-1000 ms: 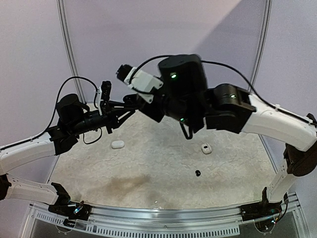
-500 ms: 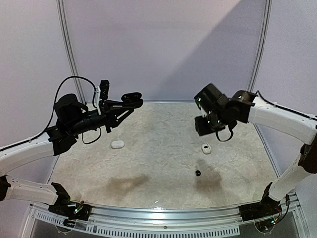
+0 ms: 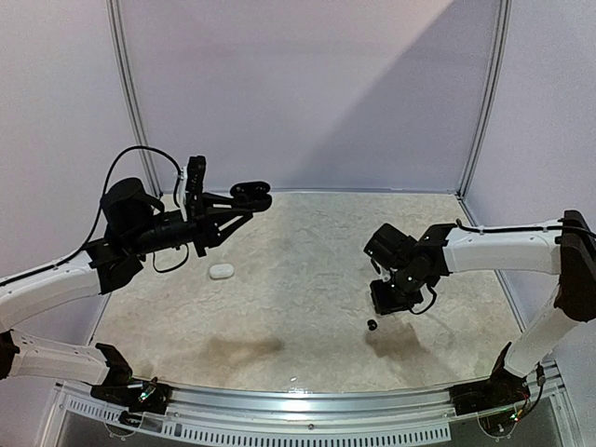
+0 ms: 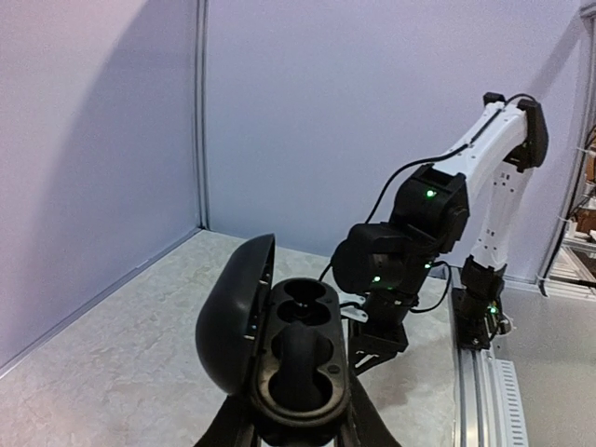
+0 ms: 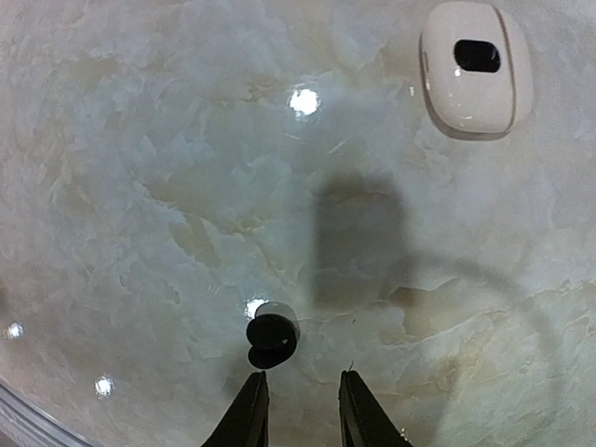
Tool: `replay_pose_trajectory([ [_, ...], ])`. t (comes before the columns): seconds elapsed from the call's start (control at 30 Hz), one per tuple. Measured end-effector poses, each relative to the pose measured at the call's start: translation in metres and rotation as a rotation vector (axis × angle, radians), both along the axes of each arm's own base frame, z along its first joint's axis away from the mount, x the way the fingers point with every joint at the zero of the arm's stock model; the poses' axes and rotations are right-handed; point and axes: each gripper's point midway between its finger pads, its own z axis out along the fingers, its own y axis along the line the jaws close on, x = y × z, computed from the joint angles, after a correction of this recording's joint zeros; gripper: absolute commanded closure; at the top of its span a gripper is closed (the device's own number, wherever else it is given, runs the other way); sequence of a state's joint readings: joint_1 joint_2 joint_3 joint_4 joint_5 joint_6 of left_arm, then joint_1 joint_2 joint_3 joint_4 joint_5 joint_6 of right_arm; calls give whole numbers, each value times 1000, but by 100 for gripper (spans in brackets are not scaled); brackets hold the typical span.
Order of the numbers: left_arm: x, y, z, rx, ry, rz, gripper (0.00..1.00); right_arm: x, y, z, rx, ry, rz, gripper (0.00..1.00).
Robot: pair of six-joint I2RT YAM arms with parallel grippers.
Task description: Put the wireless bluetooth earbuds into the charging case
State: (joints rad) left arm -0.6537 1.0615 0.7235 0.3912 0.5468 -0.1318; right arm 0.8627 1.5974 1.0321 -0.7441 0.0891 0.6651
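Observation:
My left gripper point(image 3: 235, 200) is raised at the left, shut on the black charging case point(image 3: 252, 193). In the left wrist view the case point(image 4: 298, 372) has its lid swung open to the left. A dark rounded shape fills its near slot and the far slot point(image 4: 307, 292) looks hollow. One black earbud point(image 3: 372, 324) lies on the table. My right gripper point(image 3: 388, 300) points down just above and beside it. In the right wrist view the earbud point(image 5: 272, 340) sits just ahead of the left fingertip. The right gripper point(image 5: 303, 410) is open, with nothing between its fingers.
A white oval case point(image 5: 476, 65) with a dark window lies on the marbled table beyond the right gripper. Another small white oval piece point(image 3: 221, 271) rests on the table at the left. Pale walls enclose the back and sides.
The right arm has swung away from the held case, down and right to just above the table beside the black earbud. The left arm has hardly moved.

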Motion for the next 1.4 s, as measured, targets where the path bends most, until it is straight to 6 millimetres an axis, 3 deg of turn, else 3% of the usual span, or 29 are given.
replay_pose_trajectory([
  [0.3, -12, -4, 0, -1, -7, -77, 100, -12, 1, -32, 21, 55, 21, 83],
  [0.7, -13, -5, 0, 0, -10, -79, 100, -7, 23, -37, 104, 63, 41, 84],
  [0.8, -13, -5, 0, 1, -13, -79, 100, -8, 29, -39, 119, 79, 51, 92],
  [0.93, -13, -5, 0, 3, -16, -78, 100, -5, 33, -36, 130, 72, 52, 100],
  [1.27, -13, -5, -1, 8, -24, -81, 100, -10, 27, -30, 81, 104, 81, 100],
  [1.33, -15, -6, -3, 15, -27, -97, 100, -8, 29, -19, 72, 95, 121, 100],
  [1.4, -20, -8, -4, 23, -41, -128, 100, -2, 39, 8, 94, 45, 179, 100],
])
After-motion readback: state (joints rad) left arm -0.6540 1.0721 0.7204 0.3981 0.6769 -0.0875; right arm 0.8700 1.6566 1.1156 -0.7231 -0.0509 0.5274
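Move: Below the right hand's open fingers lies the loose black earbud, about 3 cm to its left, 1 cm nearer the base and 4 cm down. The cream case stands on the table some 12 cm ahead of that hand and 1 cm to its right. The open black case in the left hand is roughly 25 cm to the right hand's left, level fore-and-aft and 30 cm up. From the left hand the earbud is about 25 cm right, level fore-and-aft and 33 cm below. Sinking about 3.5 cm to the table, the right hand slides some 3 cm left at that height to bring its down-pointing fingers around the black earbud, closes them and pinches it, then lifts about 4.5 cm, quickening at the end. The left hand keeps hold of the open black case and eases some 2 cm back, turning slightly clockwise. ##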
